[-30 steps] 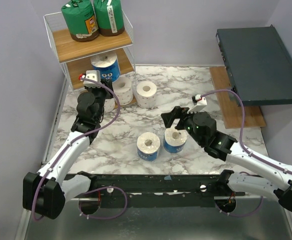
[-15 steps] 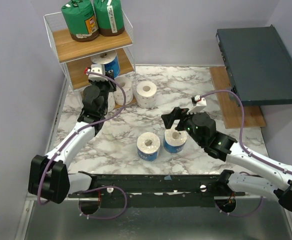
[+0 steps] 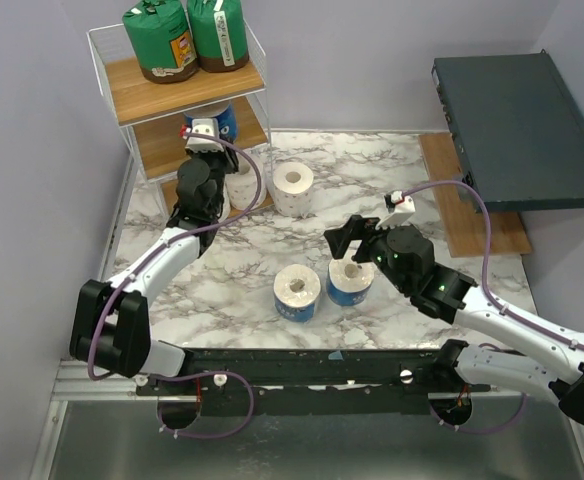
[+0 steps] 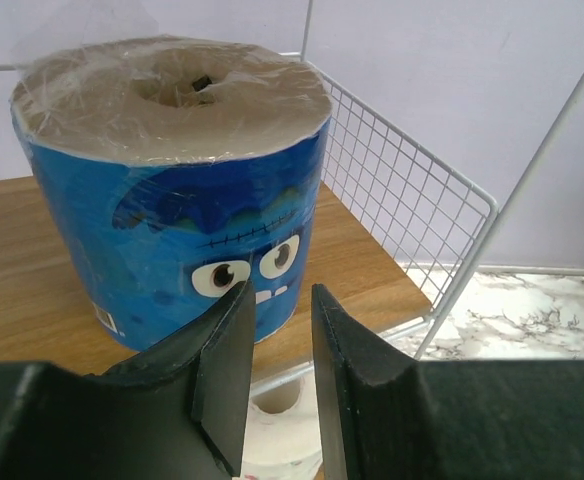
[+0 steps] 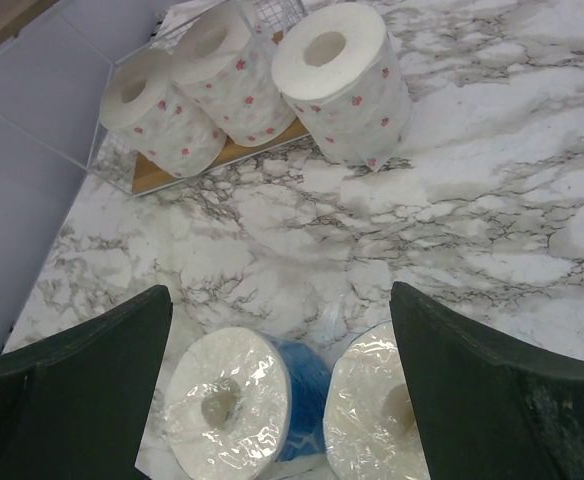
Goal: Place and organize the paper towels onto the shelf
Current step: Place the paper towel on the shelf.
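The shelf [image 3: 187, 90] stands at the back left, with two green-wrapped paper towels [image 3: 160, 40] on its top board. A blue-printed roll [image 4: 172, 190] stands upright on the middle board. My left gripper [image 4: 280, 290] hovers just in front of that roll, its jaws a narrow gap apart and empty. White rolls [image 5: 227, 70] sit on the bottom board, and one [image 3: 293, 188] stands on the table beside it. My right gripper [image 5: 280, 300] is wide open above two blue-wrapped rolls [image 5: 227, 410] [image 5: 372, 415] on the marble table.
A dark grey flat box [image 3: 522, 120] rests at the back right over a wooden board [image 3: 472, 220]. The shelf's wire side [image 4: 412, 230] is right of the left gripper. A grey wall runs along the table's left edge [image 3: 117, 240].
My left arm has moved level toward the shelf, at the middle tier by the blue roll. The right arm has not moved.
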`<state>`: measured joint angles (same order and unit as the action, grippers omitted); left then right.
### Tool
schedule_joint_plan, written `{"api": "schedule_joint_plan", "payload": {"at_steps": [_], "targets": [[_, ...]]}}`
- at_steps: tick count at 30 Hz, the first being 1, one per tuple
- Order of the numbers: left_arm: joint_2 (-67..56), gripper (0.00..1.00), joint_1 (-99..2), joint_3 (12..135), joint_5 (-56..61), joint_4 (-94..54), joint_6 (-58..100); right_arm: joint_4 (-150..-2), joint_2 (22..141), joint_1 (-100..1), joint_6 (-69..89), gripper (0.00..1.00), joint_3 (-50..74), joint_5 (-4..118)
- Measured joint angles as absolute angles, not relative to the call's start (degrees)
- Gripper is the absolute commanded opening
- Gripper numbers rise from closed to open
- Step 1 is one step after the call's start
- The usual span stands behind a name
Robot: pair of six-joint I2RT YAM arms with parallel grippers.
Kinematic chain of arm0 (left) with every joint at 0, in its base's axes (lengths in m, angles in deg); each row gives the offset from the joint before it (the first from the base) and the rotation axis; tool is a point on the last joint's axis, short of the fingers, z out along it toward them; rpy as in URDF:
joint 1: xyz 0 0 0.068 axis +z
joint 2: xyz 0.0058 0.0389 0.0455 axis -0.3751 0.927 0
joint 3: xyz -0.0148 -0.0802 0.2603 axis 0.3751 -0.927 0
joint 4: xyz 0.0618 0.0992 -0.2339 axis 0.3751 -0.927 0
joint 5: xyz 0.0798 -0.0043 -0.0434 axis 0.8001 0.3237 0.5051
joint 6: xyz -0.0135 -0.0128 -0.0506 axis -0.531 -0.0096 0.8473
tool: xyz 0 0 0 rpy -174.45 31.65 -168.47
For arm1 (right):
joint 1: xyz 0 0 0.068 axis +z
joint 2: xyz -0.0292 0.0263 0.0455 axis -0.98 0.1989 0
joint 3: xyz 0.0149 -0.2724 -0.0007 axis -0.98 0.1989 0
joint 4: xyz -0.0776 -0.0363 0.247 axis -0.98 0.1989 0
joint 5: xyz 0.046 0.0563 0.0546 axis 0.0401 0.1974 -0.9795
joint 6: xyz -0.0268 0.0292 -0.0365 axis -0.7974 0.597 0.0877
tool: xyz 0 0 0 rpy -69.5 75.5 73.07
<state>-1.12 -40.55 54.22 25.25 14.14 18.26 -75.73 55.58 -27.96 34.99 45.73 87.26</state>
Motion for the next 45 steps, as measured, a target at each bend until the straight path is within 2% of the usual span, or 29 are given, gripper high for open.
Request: {"api": "schedule_joint_plan", "payload": {"at_steps": [7,11,13,15,22,35,45], "targets": [[0.47,0.32,-40.55,55.78,25.29,15.47,18.3,-75.03,55.58,-27.96,34.99,0.93,45.73,87.26],[-3.46,0.34,-40.81,51.51,25.99,17.33,18.56,-74.88,55.58,-27.96,34.99,0.93,45.73,87.26],[-6.63,0.39,-40.9,48.89,26.91,17.77,18.74,-74.88,55.58,-27.96,34.99,0.93,45.73,87.24],[-9.76,0.5,-40.9,47.03,28.07,17.77,19.04,-74.88,55.58,-27.96,35.01,0.93,45.73,87.22],[-14.37,0.76,-38.54,46.73,30.56,14.79,22.02,-74.88,55.3,-27.96,35.01,0.93,45.81,87.2],[-8.99,0.78,-33.75,46.49,23.3,17.05,25.56,-74.79,53.42,-27.96,35.01,0.93,46.32,87.22],[-2.13,0.82,-33.71,48.85,23.02,20.41,26.5,-74.57,53.33,-27.96,35.01,0.93,46.73,87.2]]}}
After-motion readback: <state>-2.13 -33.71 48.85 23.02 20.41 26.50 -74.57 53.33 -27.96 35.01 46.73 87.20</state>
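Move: The blue paper towel roll stands upright on the middle shelf, its middle about 7 cm ahead of the left hand, 5 cm to its left and 2 cm higher. One white roll is on the lower shelf some 16 cm below that hand, about 3 cm ahead and straight in line; another stands on the table, equally low, 3 cm ahead and 11 cm right. From the right hand, the blue roll is roughly 26 cm ahead, 29 cm left, 9 cm up. The blue roll's right front gets a last nudge of under 1 cm from the left fingertips, still half closed. The left hand then backs off about 5 cm, rising and shifting left while the fingers open wide, and comes forward again and down to the roll's lower front, ending about 4 cm farther left and rolled slightly, left side dipping; contact there can't be seen. ##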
